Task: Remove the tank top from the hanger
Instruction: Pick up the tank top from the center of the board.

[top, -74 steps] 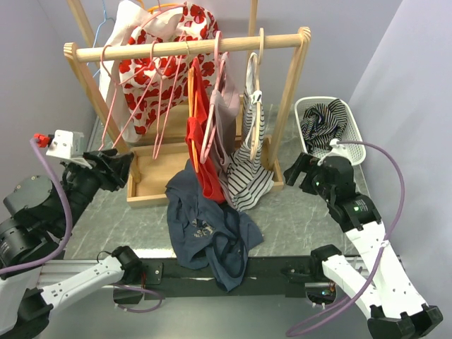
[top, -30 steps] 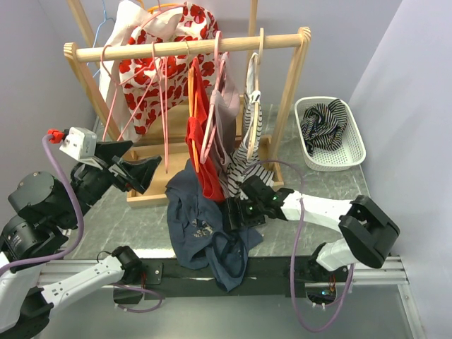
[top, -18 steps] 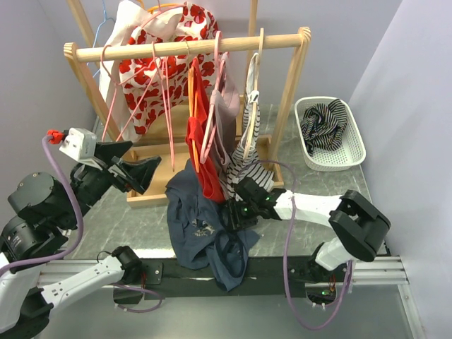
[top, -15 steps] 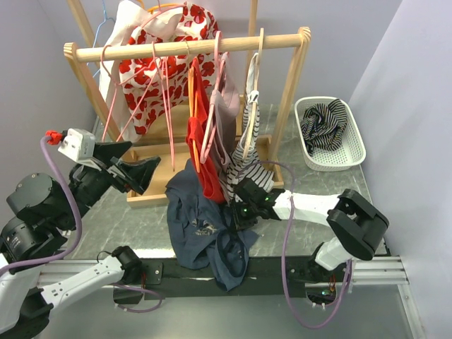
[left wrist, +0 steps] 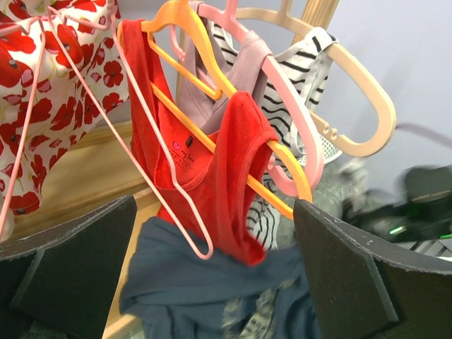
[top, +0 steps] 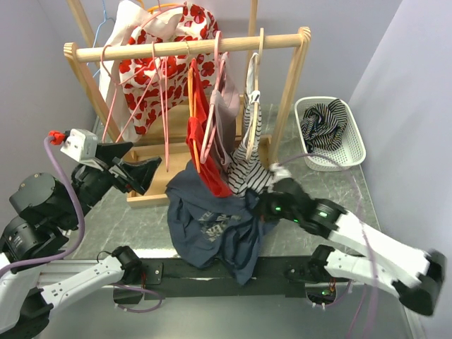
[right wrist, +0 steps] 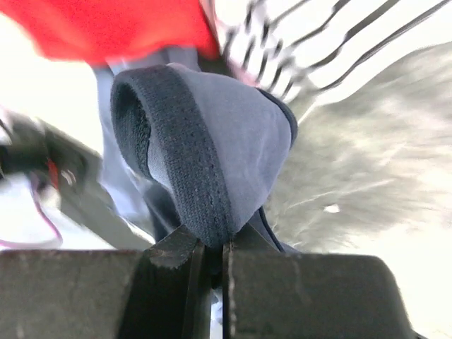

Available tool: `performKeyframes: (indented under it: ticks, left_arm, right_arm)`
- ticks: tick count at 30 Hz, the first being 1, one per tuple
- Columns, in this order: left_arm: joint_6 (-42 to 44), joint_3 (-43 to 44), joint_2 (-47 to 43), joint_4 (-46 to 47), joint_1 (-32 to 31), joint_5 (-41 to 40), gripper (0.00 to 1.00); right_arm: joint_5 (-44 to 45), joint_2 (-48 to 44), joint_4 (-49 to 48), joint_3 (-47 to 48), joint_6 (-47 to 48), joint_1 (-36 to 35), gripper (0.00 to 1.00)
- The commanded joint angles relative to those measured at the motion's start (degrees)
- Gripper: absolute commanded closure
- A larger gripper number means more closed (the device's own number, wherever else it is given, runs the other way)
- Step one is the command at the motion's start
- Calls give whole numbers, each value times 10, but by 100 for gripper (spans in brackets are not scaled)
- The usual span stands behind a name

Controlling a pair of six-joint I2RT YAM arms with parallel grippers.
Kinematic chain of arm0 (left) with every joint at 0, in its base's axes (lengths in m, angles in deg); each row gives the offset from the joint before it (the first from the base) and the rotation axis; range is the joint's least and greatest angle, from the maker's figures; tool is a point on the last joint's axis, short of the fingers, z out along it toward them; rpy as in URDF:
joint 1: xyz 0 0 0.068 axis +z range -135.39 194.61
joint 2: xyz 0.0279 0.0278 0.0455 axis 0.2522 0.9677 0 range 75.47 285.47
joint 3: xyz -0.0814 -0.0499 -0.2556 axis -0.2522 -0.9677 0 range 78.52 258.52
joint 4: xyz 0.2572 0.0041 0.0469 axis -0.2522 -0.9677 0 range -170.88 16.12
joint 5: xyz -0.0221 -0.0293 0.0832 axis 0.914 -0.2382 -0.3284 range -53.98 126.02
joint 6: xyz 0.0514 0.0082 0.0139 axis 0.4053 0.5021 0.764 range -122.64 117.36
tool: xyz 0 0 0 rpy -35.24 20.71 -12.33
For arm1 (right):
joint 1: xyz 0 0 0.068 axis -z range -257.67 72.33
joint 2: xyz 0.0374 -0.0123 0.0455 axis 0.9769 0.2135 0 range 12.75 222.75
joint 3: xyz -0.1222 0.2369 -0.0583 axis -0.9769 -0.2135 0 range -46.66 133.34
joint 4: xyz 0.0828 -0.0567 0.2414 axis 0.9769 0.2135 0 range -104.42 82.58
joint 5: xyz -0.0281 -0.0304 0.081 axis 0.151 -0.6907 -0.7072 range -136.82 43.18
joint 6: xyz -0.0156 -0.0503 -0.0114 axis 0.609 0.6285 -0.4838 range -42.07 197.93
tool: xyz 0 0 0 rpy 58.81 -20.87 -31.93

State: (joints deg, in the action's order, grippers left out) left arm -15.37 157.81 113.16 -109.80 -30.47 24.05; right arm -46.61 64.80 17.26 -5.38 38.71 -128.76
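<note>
A navy tank top lies crumpled on the table under the rack and hangs over the front edge. My right gripper is shut on a fold of its ribbed hem, with its jaws pinched tight. A red tank top hangs on an orange hanger from the wooden rail. In the left wrist view the red tank top and the orange hanger sit straight ahead. My left gripper stands wide open left of the clothes, holding nothing.
A mauve top on a pink hanger and a striped top on a beige hanger hang beside the red one. A red-flowered garment hangs at the left. A white basket with striped cloth stands at the right.
My right gripper has shut on the navy tank top and pulled back to the right, dragging the fabric that way. The left arm has moved a little and its gripper has opened wider.
</note>
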Motion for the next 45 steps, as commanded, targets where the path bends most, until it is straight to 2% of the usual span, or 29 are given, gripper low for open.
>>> performKeyframes:
  ticks: [1,3,7,11,13,15,19,22,24,25,26,28,29,31,34,40,45]
  left_arm:
    - [11,-5,1,26,3,-3,1]
    - [13,-8,3,32,3,3,0]
    - [16,-8,10,36,3,12,0]
    - [16,10,12,20,3,14,1]
    - [17,9,5,17,3,12,0]
    - [16,4,-2,19,3,10,1]
    - [14,0,-5,19,3,6,1]
    - [16,-4,-4,17,3,5,1]
    - [16,-7,-1,21,3,6,1]
    - [16,-10,-1,23,3,7,1]
    - [17,-11,1,24,3,10,1]
    - [17,-14,4,28,3,12,1]
    - [17,-16,5,30,3,12,0]
    - [18,-21,5,36,3,15,1]
    - [19,-19,10,31,3,16,0]
    - [19,-21,6,28,3,11,1]
    - [20,-26,7,28,3,10,1]
  right_arm:
    - [191,-117,125,81,-45,5,100]
    - [242,-121,167,114,-50,8,100]
    - [404,-65,253,206,-89,20,100]
    - [490,-26,340,270,-135,41,100]
    - [452,-19,307,259,-72,76,100]
    - [325,-10,244,212,-23,137,100]
    - [152,-8,165,130,11,144,99]
    - [15,-22,89,54,6,136,92]
    - [-36,-25,59,12,-8,127,79]
    - [-47,-22,52,2,-13,121,72]
    - [-44,-20,54,-4,-17,117,58]
    - [-38,-13,58,-19,-15,113,43]
    - [-36,-9,58,-22,-11,114,25]
    - [-54,4,51,-32,-2,112,22]
    - [-44,23,35,-46,0,108,0]
    - [57,67,29,-28,6,100,0]
    - [103,165,38,4,23,87,0]
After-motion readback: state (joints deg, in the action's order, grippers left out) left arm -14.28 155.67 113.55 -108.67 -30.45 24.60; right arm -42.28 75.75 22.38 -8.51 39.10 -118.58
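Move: The dark blue tank top lies heaped on the board with one edge already pinched in the right hand; its middle is about 15 cm left of that hand, 3 cm back and 12 below. The bare board it is swung over lies some 12 cm to the right, 4 back and 13 below. Ahead hang the striped top's hem, 9 cm out and 1 left, and the red top's hem, 8 out and 13 left. From the idle left hand, the tank top is roughly 7 cm ahead, 15 right and 44 below. The tank top's pinched edge is swept up and to the right, away from the heap, by the right hand: about 14 cm right, 12 up and 7 forward, the wrist turning some 40 degrees clockwise. The hand then swings back left and down, opens wide to let the edge go low over the board, and keeps sinking, fingers open around a fold. ##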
